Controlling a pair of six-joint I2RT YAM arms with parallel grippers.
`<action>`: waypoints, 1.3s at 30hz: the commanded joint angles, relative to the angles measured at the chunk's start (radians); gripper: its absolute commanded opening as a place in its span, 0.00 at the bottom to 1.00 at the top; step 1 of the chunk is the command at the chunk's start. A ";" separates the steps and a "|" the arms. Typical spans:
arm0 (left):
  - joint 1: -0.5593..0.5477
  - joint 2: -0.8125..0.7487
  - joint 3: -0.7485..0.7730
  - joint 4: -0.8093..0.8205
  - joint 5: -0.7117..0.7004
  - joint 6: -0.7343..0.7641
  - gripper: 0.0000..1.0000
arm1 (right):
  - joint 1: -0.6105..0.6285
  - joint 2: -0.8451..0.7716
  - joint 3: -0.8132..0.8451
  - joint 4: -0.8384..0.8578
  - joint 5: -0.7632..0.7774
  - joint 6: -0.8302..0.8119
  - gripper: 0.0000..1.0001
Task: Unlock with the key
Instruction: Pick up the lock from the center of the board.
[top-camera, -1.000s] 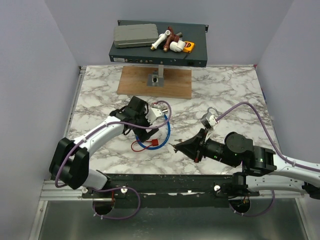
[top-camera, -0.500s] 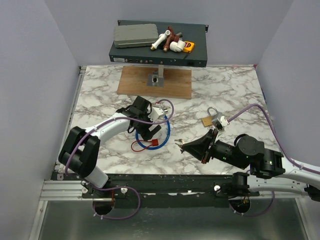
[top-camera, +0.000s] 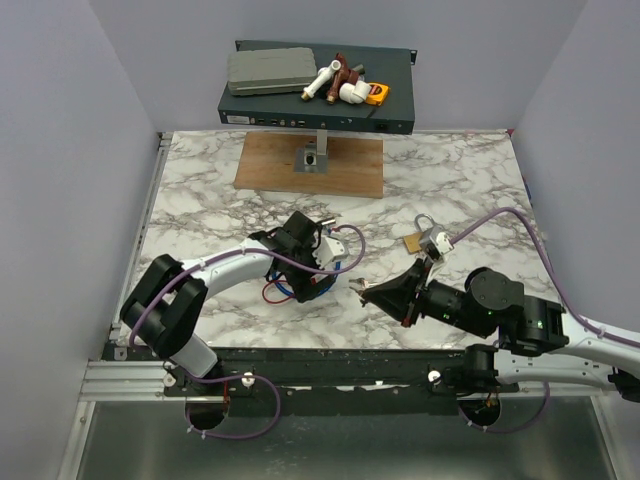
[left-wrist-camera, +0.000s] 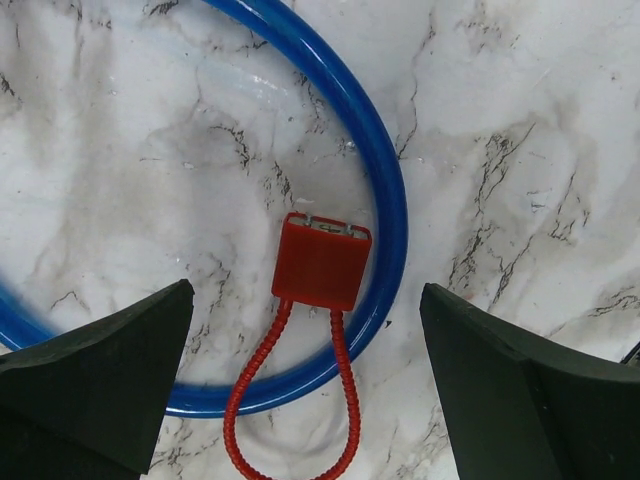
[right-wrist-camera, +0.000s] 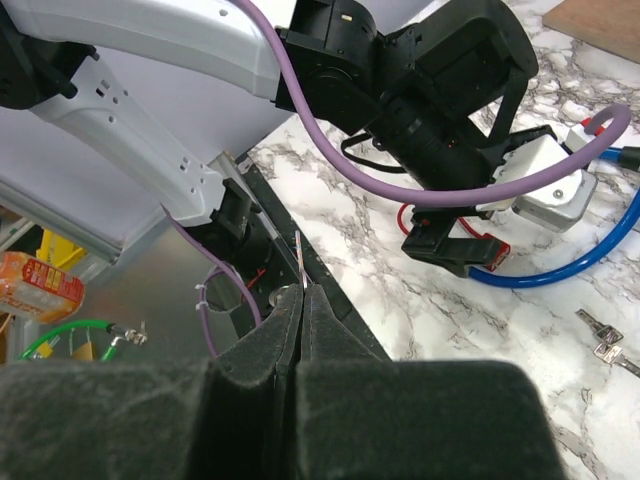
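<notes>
My right gripper is shut on a thin silver key held edge-on, its tip poking out past the jaws. The brass padlock with its silver shackle lies on the marble just behind the right wrist. My left gripper is open, hovering low over a red loop strap whose red block sits between the fingers. The strap lies across a blue cable ring. Two more small silver keys lie loose on the marble.
A wooden board with a metal fitting sits at the back centre. Behind it a black rack unit carries a grey box and some small parts. A purple cable arcs over the right side.
The left gripper moved right and nearer, ending directly over the red strap and blue ring. The right arm drew back to the right, uncovering the padlock, then held still, staying shut.
</notes>
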 joint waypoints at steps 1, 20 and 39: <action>0.000 0.010 0.013 0.026 -0.007 0.027 0.94 | 0.003 0.003 0.042 -0.010 0.011 -0.018 0.01; 0.002 0.103 0.083 -0.019 -0.079 0.040 0.59 | 0.003 0.000 0.015 0.021 -0.003 -0.010 0.01; 0.041 0.057 0.159 -0.125 -0.007 0.047 0.15 | 0.005 -0.003 0.009 0.028 -0.012 -0.008 0.01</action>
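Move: The lock with the red cable lies almost within the left hand's open fingers, about 1 cm back, 1 cm to the right and 1 cm below. The blue hose ring surrounds it, its middle some 3 cm ahead of the hand and 2 cm right. The loose keys lie level with the hand, about 11 cm to its right. From the right hand, the lock is roughly 14 cm ahead, 11 cm left and 28 cm below. The left fingers close from wide open to about a quarter, pinching the red block of the lock between the two tips. Meanwhile the left hand eases about 1.5 cm forward, first sinking nearly 1 cm beside the block, then coming back up as the squeeze builds at the end. Its wrist barely tilts. ##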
